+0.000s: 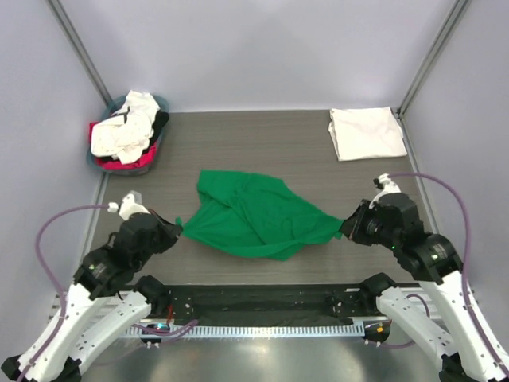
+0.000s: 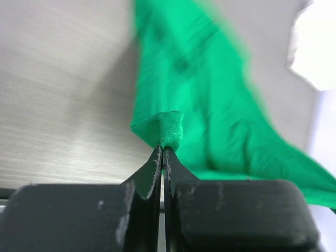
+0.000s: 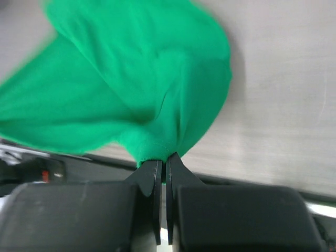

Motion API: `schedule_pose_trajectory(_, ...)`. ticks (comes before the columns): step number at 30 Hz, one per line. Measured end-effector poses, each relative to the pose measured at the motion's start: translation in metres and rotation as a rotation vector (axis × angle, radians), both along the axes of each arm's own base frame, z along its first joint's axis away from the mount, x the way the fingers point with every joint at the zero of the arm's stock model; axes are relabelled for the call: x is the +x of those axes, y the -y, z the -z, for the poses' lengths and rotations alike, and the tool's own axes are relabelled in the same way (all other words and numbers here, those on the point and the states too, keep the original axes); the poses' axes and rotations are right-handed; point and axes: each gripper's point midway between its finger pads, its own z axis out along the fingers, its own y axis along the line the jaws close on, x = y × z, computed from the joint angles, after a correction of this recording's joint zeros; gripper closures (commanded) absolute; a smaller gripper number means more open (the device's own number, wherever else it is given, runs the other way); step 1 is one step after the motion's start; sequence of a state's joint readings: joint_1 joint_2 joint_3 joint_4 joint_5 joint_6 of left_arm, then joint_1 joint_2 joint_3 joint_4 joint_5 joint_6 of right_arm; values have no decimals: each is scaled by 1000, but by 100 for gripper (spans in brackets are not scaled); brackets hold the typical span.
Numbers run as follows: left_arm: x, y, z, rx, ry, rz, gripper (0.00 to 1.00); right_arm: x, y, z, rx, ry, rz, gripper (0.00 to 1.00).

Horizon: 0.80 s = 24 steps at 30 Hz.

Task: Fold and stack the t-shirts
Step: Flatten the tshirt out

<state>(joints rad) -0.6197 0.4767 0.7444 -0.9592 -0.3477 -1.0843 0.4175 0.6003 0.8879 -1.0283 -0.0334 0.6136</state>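
A bright green t-shirt (image 1: 254,213) is stretched between both arms over the middle of the table, crumpled and sagging. My left gripper (image 1: 179,227) is shut on its left corner; in the left wrist view (image 2: 163,148) a small fold of green cloth (image 2: 171,128) is pinched at the tips. On the shirt's right end my right gripper (image 1: 344,227) is shut too, with green fabric (image 3: 131,94) bunched at its tips (image 3: 164,156). A folded white t-shirt (image 1: 366,133) lies at the far right. More t-shirts, white, pink-red and black, are heaped in the basket (image 1: 127,135).
The round grey-blue basket (image 1: 93,158) stands at the far left corner. Grey walls and metal frame posts (image 1: 79,48) enclose the table. A black strip and rail (image 1: 262,306) run along the near edge between the arm bases.
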Motion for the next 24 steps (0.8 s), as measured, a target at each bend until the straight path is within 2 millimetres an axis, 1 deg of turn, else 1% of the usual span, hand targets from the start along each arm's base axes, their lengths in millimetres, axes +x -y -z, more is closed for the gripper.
schedule_pose_trajectory(3, 0, -8, -61, -31, 104, -16, 100, 7, 3, -58, 18, 152, -4, 99)
schedule_pose_trajectory(4, -1, -12, -83, -39, 142, -22, 100, 9, 5, -81, 23, 215, -2, 99)
schedule_pose_trajectory(7, -7, -24, -143, -57, 260, -29, 100, 6, 15, -137, 27, 366, 8, 99)
schedule_pose_trajectory(9, -11, -30, -181, -54, 337, -17, 100, 1, 22, -174, 32, 471, 13, 99)
schedule_pose_trajectory(10, -12, -33, -199, -53, 374, -10, 100, -3, 26, -190, 34, 515, 15, 99)
schedule_pose_trajectory(11, -14, -35, -214, -43, 400, 2, 100, -8, 30, -207, 36, 566, 17, 99)
schedule_pose_trajectory(12, -15, -36, -232, -33, 434, 14, 100, -12, 33, -222, 39, 612, 17, 99)
schedule_pose_trajectory(13, -15, -36, -245, -29, 457, 22, 100, -17, 36, -234, 40, 651, 15, 99)
schedule_pose_trajectory(14, -17, -37, -265, -18, 497, 42, 100, -23, 39, -248, 42, 693, 14, 99)
schedule_pose_trajectory(15, -17, -37, -274, -16, 515, 49, 100, -28, 42, -261, 46, 735, 11, 99)
schedule_pose_trajectory(18, -22, -36, -303, -4, 581, 87, 100, -45, 49, -291, 49, 840, -2, 99)
schedule_pose_trajectory(20, -27, -37, -320, -1, 627, 115, 100, -57, 53, -308, 51, 901, -15, 99)
schedule_pose_trajectory(22, -36, -37, -342, -10, 692, 152, 100, -68, 57, -323, 52, 959, -26, 99)
schedule_pose_trajectory(24, -44, -36, -360, -23, 749, 180, 100, -80, 61, -339, 53, 1022, -34, 99)
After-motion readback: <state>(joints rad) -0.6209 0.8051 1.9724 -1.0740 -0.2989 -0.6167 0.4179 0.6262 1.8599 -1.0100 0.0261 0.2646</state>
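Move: Pinched at its near corners by both grippers, some 12 cm above the table, the green t-shirt has its rumpled middle about 18 cm right of the left hand and 10 cm ahead; from the right hand it lies about 18 cm left and 10 cm ahead. The laundry basket stands roughly 31 cm ahead of the left hand and 20 cm to its left. The folded white shirt lies some 36 cm ahead of the right hand and 15 cm to its right. Hoisting the green t-shirt off the table, both arms go up together by about 35 cm, keeping their shut-finger grip on its corners. The left hand eases to the left and the right hand to the right, some 10 cm farther apart in all, drawing the held edge out between them, the right also coming back; the wrists tip the fingers up to about level or slightly above. ##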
